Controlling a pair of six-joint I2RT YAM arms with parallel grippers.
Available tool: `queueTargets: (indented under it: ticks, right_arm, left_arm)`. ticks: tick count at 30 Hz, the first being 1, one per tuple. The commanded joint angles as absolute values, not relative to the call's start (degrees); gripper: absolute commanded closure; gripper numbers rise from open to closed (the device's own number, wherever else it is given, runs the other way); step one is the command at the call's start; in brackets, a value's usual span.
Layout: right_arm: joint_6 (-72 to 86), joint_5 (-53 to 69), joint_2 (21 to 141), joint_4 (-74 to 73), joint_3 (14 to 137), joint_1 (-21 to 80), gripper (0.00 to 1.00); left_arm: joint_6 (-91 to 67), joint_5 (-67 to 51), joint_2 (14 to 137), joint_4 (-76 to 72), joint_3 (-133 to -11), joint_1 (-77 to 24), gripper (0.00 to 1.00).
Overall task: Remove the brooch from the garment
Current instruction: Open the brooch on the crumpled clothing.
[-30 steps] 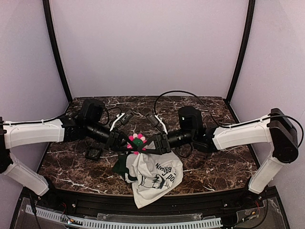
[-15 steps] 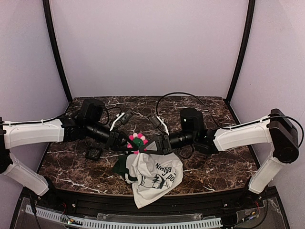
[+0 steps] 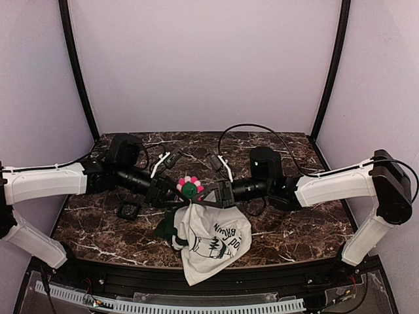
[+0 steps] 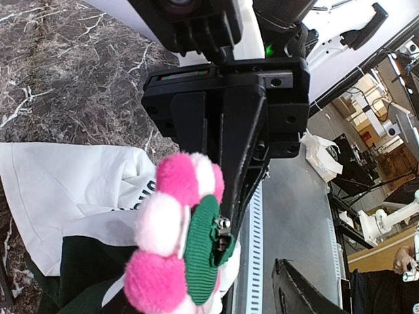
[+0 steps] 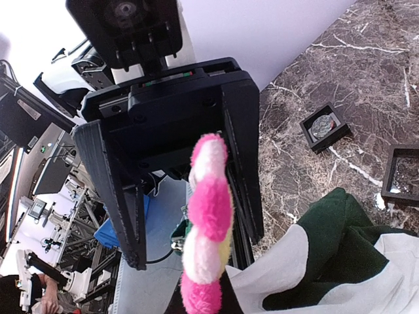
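The brooch (image 3: 190, 188), a fluffy flower of pink and white petals with a green back, hangs in the air between my two grippers. The left gripper (image 3: 211, 195) is shut, and its closed fingers (image 4: 229, 144) meet the brooch (image 4: 177, 229) at its green back beside the metal pin. The right gripper (image 3: 171, 195) is open; its fingers (image 5: 108, 190) stand wide apart on either side of the brooch (image 5: 209, 216) without touching it. The garment (image 3: 213, 239), white with black print and dark green trim, hangs bunched from just under the brooch down to the table's front edge.
A small black square frame (image 3: 127, 210) lies on the marble table (image 3: 294, 222) left of the garment. The right wrist view shows two such frames (image 5: 322, 127) near the green sleeve (image 5: 347, 242). Cables loop behind both wrists.
The right gripper has opened and let go. The left gripper is closed at the brooch. The brooch has risen slightly.
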State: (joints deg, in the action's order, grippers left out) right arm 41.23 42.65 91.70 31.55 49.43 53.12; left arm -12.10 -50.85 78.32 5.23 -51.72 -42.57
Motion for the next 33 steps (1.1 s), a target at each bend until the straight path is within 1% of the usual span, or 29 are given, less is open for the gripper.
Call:
queueTargets:
  ticks: [1,6,8,9,11,13,18,22,24,29,33]
  right_arm:
    - [40.36,42.09,90.80,31.04,50.64,53.24,1.00]
    - [39.58,42.70,91.68,29.83,51.85,53.82,1.00]
    - [39.22,42.71,92.12,29.34,52.37,54.03,1.00]
    - [39.06,42.71,92.33,29.01,52.63,54.16,1.00]
    - [38.80,42.67,92.66,28.61,53.01,54.23,1.00]
    - [38.26,42.44,92.93,27.70,53.60,54.39,1.00]
    - [36.78,41.70,93.58,25.01,54.83,54.84,1.00]
    - [36.52,41.40,93.53,24.45,54.87,54.93,1.00]
    - [36.34,41.40,93.52,24.28,54.98,55.00,1.00]
    - [35.79,41.05,93.30,23.36,54.84,55.01,1.00]
    - [35.67,41.04,93.08,23.30,54.69,55.02,1.00]
  left_arm:
    - [-13.14,-49.38,76.27,2.91,-52.34,-42.25,0.36]
    - [-13.46,-45.96,76.43,3.70,-52.69,-42.28,0.36]
    - [-13.54,-45.81,76.79,3.80,-52.79,-42.28,0.39]
    - [-13.54,-45.84,77.03,3.79,-52.82,-42.28,0.43]
    - [-13.74,-45.91,77.46,3.78,-52.89,-42.28,0.47]
    - [-14.03,-45.85,77.83,3.85,-52.97,-42.28,0.49]
    - [-14.37,-45.81,78.08,3.87,-53.01,-42.25,0.51]
    - [-14.48,-45.59,78.04,3.79,-52.76,-42.28,0.59]
    - [-14.55,-45.74,78.12,3.82,-52.74,-42.28,0.66]
    - [-14.48,-45.93,77.93,3.84,-52.63,-42.26,0.75]
    - [-14.62,-46.63,77.94,3.58,-52.49,-42.28,0.84]
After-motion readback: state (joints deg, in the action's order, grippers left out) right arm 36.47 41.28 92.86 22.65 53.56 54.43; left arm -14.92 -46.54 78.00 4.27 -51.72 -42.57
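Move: The brooch stands on edge between the hands, clasp side towards the robot. Its middle is some 2 cm ahead of, 2 cm right of and 2 cm above the left hand's opened fingers. From the right fingers, shut at its lower clasp side, it is roughly 1 cm ahead, 2 cm left and 2 cm up. From the left hand, the garment's printed white part lies about 9 cm right, 4 cm back and 13 cm down; its green part is 5 cm left, level, 12 cm down. The left hand, already opened wide beside the brooch, edges about 1.5 cm forward with a swing of some 5 degrees counter-clockwise, bringing the brooch's rim in line between its fingers, then stays there while they close to a narrow gap. The right hand keeps its fingers shut at the brooch's lower clasp side and carries it about 1 cm left towards the left fingers, then sinks nearly 1 cm as its tips tilt slightly down; whether the left fingers already pinch the brooch can't be seen. ##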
